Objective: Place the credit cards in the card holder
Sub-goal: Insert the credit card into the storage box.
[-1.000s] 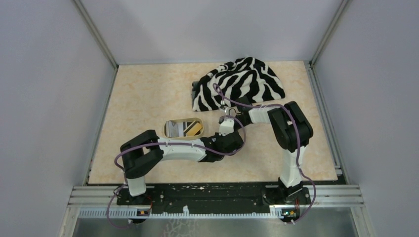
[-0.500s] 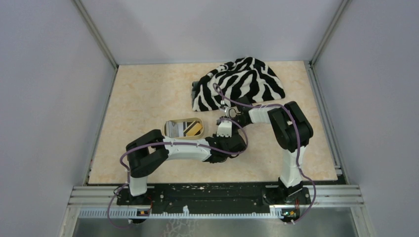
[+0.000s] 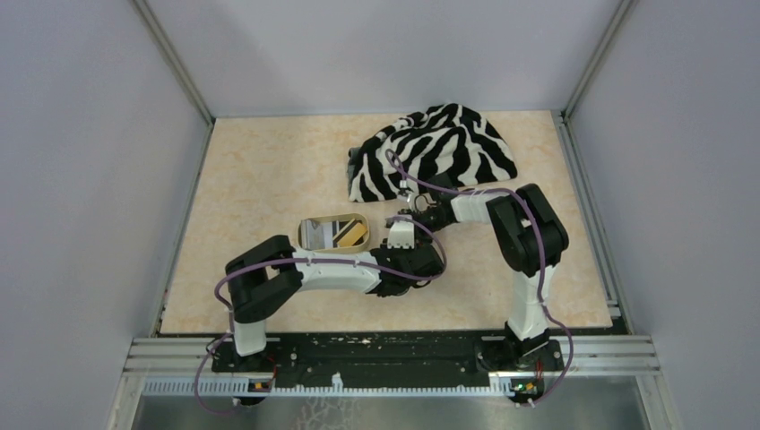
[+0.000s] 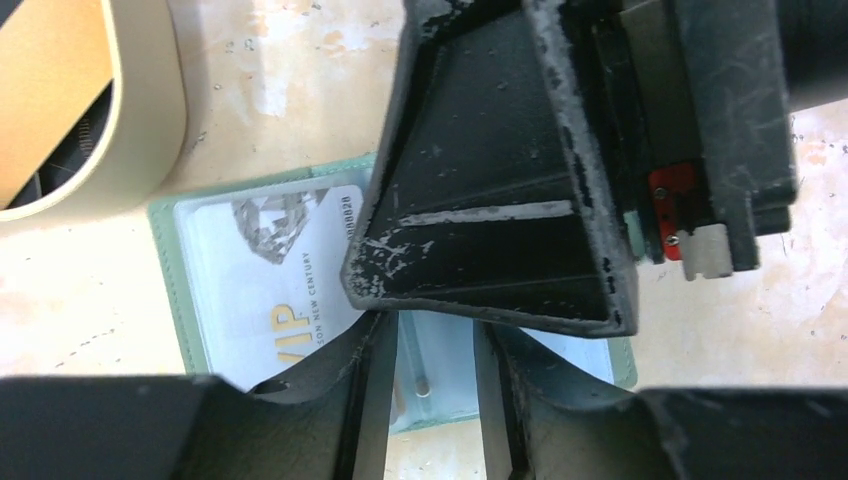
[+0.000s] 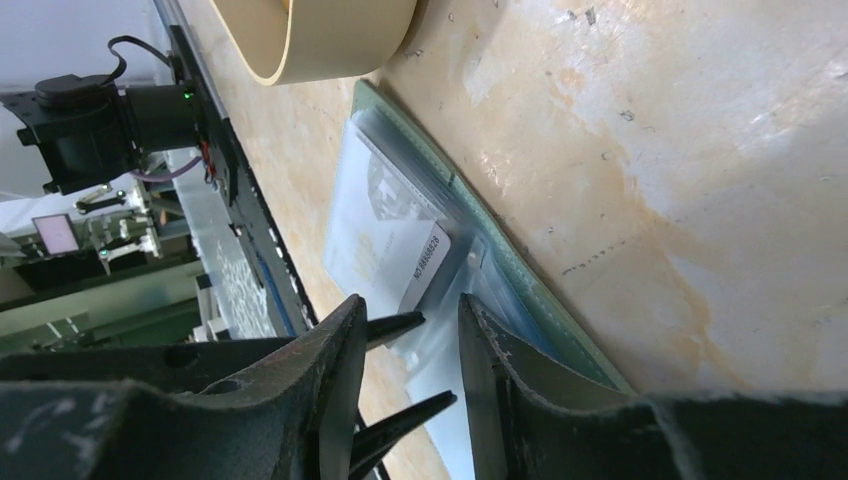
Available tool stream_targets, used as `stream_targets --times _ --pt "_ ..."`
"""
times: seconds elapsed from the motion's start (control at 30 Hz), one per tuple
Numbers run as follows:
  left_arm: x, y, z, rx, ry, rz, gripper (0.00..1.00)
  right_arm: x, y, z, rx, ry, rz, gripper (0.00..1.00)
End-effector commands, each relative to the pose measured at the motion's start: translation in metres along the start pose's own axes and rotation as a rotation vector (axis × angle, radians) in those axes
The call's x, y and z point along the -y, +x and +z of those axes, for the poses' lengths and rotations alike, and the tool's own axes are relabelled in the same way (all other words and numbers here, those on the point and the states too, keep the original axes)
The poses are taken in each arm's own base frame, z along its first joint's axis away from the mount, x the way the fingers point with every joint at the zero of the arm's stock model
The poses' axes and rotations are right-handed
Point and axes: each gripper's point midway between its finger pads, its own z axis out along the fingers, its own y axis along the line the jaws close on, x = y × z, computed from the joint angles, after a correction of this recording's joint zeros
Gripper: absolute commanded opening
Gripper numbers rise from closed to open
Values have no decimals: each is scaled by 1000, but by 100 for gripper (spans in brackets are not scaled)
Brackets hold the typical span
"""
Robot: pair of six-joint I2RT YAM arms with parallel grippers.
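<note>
The card holder [image 4: 168,280] lies open on the table, sage green outside and pale blue inside. A pale credit card [image 4: 262,300] with gold "VIP" lettering sits in its left half. My left gripper [image 4: 435,400] hovers open over the holder's middle, with nothing between its fingers. From the far side, my right gripper [image 5: 412,370] reaches in with its jaws apart, and one of its fingers [image 4: 480,200] lies over the holder [image 5: 520,285]. The left fingertips [image 5: 400,325] show between the right jaws. In the top view both grippers [image 3: 401,231] [image 3: 414,213] meet beside the tray and hide the holder.
A tan oval tray [image 3: 305,226] left of the grippers holds an orange card and a striped card [image 3: 345,235]. Its rim [image 4: 150,130] is close to the holder's corner. A zebra-striped cloth [image 3: 439,152] lies heaped at the back right.
My left gripper's jaws have opened from nearly shut. The left arm has shifted slightly left. The right arm has barely moved.
</note>
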Motion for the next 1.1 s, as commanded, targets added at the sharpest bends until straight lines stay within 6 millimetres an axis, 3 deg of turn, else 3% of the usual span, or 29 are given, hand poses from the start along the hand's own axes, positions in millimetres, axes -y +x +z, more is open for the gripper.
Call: stream_targets --times 0.0,0.37,0.57,0.8,1.07 --pt "-32 -20 -5 64 -96 -68 42 -9 -14 -14 38 40 -93 40" --pt "-14 -41 -31 56 66 -67 52 -25 -33 -44 122 63 -197 40" --pt "-3 -52 -53 75 250 9 68 -38 -48 -76 210 89 -285 40" --pt "-27 -58 -67 97 328 111 78 -66 -64 -121 331 159 -475 40" --pt "-73 -101 -79 147 438 -13 87 -118 -81 -166 461 230 -718 41"
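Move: For the left hand, the gold card in the tray is about 8 cm ahead and 11 cm to the left, slightly lower. The tray's middle is some 4 cm farther left than that card. The open card holder is right by this hand, about 2 cm ahead, 1 cm left and 2 cm below. From the right hand, the gold card is about 6 cm ahead and 12 cm left. Left hand lifts some 9 cm and swings left towards the tray, opening wide, while right rises about 15 cm. ##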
